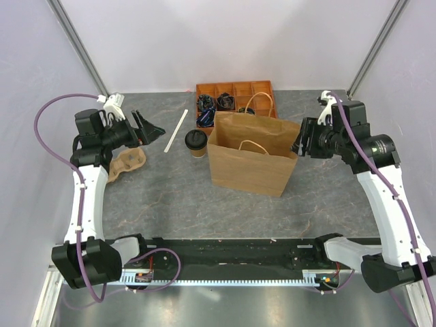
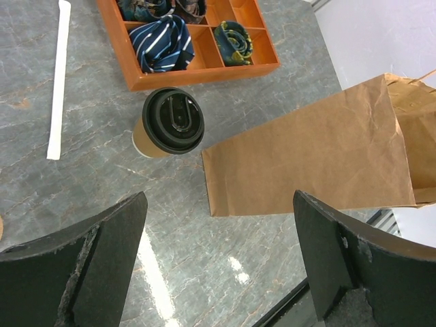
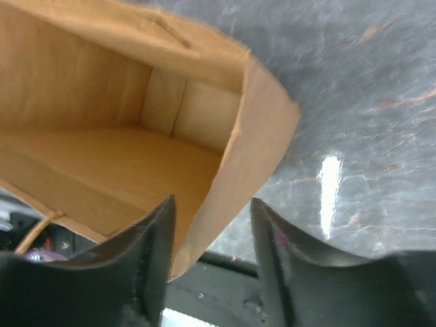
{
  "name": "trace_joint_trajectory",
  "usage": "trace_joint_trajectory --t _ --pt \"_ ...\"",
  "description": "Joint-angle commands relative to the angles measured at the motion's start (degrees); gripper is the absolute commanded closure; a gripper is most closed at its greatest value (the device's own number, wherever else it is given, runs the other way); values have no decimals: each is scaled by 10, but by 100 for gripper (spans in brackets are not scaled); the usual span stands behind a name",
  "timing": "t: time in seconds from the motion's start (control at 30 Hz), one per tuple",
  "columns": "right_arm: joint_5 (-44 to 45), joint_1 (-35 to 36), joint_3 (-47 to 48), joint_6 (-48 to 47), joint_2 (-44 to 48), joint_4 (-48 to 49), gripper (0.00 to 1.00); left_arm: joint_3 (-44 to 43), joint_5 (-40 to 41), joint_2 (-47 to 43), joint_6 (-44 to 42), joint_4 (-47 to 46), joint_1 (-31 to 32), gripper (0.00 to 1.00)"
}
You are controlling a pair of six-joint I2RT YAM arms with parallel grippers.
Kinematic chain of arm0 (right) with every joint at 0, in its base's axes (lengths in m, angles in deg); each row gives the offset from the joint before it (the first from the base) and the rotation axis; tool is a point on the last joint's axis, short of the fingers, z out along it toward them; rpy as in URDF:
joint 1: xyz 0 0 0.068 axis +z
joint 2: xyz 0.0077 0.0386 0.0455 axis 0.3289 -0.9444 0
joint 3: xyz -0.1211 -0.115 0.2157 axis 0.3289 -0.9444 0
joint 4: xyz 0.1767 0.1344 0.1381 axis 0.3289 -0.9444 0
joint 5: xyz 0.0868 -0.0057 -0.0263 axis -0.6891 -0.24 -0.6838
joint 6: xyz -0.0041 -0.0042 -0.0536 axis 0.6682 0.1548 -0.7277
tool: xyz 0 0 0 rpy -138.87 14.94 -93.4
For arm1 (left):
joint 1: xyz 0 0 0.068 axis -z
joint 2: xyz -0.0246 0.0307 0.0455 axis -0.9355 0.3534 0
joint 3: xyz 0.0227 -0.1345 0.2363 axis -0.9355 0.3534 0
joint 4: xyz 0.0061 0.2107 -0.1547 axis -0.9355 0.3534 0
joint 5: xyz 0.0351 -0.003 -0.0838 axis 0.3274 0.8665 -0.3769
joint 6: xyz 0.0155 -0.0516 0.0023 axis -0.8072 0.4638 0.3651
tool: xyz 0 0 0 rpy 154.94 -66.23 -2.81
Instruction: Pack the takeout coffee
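Observation:
The takeout coffee [image 1: 196, 142], a small brown cup with a black lid [image 2: 174, 120], stands upright on the table just left of the paper bag [image 1: 252, 153]. My left gripper [image 1: 151, 128] hovers to the cup's left, wide open and empty. In the left wrist view the left gripper [image 2: 219, 204] has the cup ahead of it, beyond the fingertips. My right gripper [image 1: 300, 139] is at the bag's right upper rim. In the right wrist view the right gripper [image 3: 211, 204] has its jaws on either side of the bag's side wall [image 3: 252, 150], partly narrowed, with a gap still showing.
An orange divided tray [image 1: 235, 92] with rolled ties sits behind the bag and cup. A white wrapped straw [image 1: 176, 129] lies left of the cup. A tan moulded cup carrier [image 1: 126, 163] lies under the left arm. The bag stands open, its inside [image 3: 102, 136] bare.

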Motion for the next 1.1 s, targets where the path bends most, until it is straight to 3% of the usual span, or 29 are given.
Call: trace_joint_trajectory --t 0.0,0.03,0.07,0.2,0.4,0.57,0.67,0.87,1.07 --pt "-45 -3 -3 4 -10 -16 53 -3 10 -5 8 2 -10 5" --pt "-41 -3 5 0 -15 -17 59 -7 7 4 19 3 -11 5" --pt "-36 -4 11 -10 -22 -20 73 -9 -4 9 24 8 -14 5" --pt "-13 -10 69 -77 -82 -45 100 -23 -9 19 21 22 -16 5" --pt "-42 -17 213 -298 -135 -96 100 -42 14 23 -40 83 -17 3" --pt "-142 -17 188 -526 -112 -120 100 -74 47 52 -73 174 -23 1" --pt "-190 -17 188 -615 -131 -150 100 -93 61 66 -94 228 -51 0" --pt "-243 -17 243 -724 -214 -199 100 -132 59 121 -136 322 -135 0" --pt "-266 -31 322 -680 -276 -205 100 -132 65 135 -164 350 -171 0"
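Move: Between the open right fingers is the paper bag's right rim; the bag's middle lies about 15 cm to that hand's left, 6 cm ahead and 16 cm below. The orange organizer sits some 34 cm ahead and 22 cm left of this hand, the coffee cup 15 cm ahead and 38 cm left. From the left hand, the cup carrier is about 21 cm left, 3 cm ahead and 26 cm down, the coffee cup 10 cm ahead and 12 cm right. Pinching the paper bag's right rim, the right fingers shut fully, then the hand works forward about 7 cm in two pushes, rising a little and easing back between them, while it turns some 60 degrees counter-clockwise, swinging the bag round. The empty left hand, fingers still wide open, barely shifts at first, then sweeps left about 10 cm and down 7 towards the cup carrier, tipping downwards. ##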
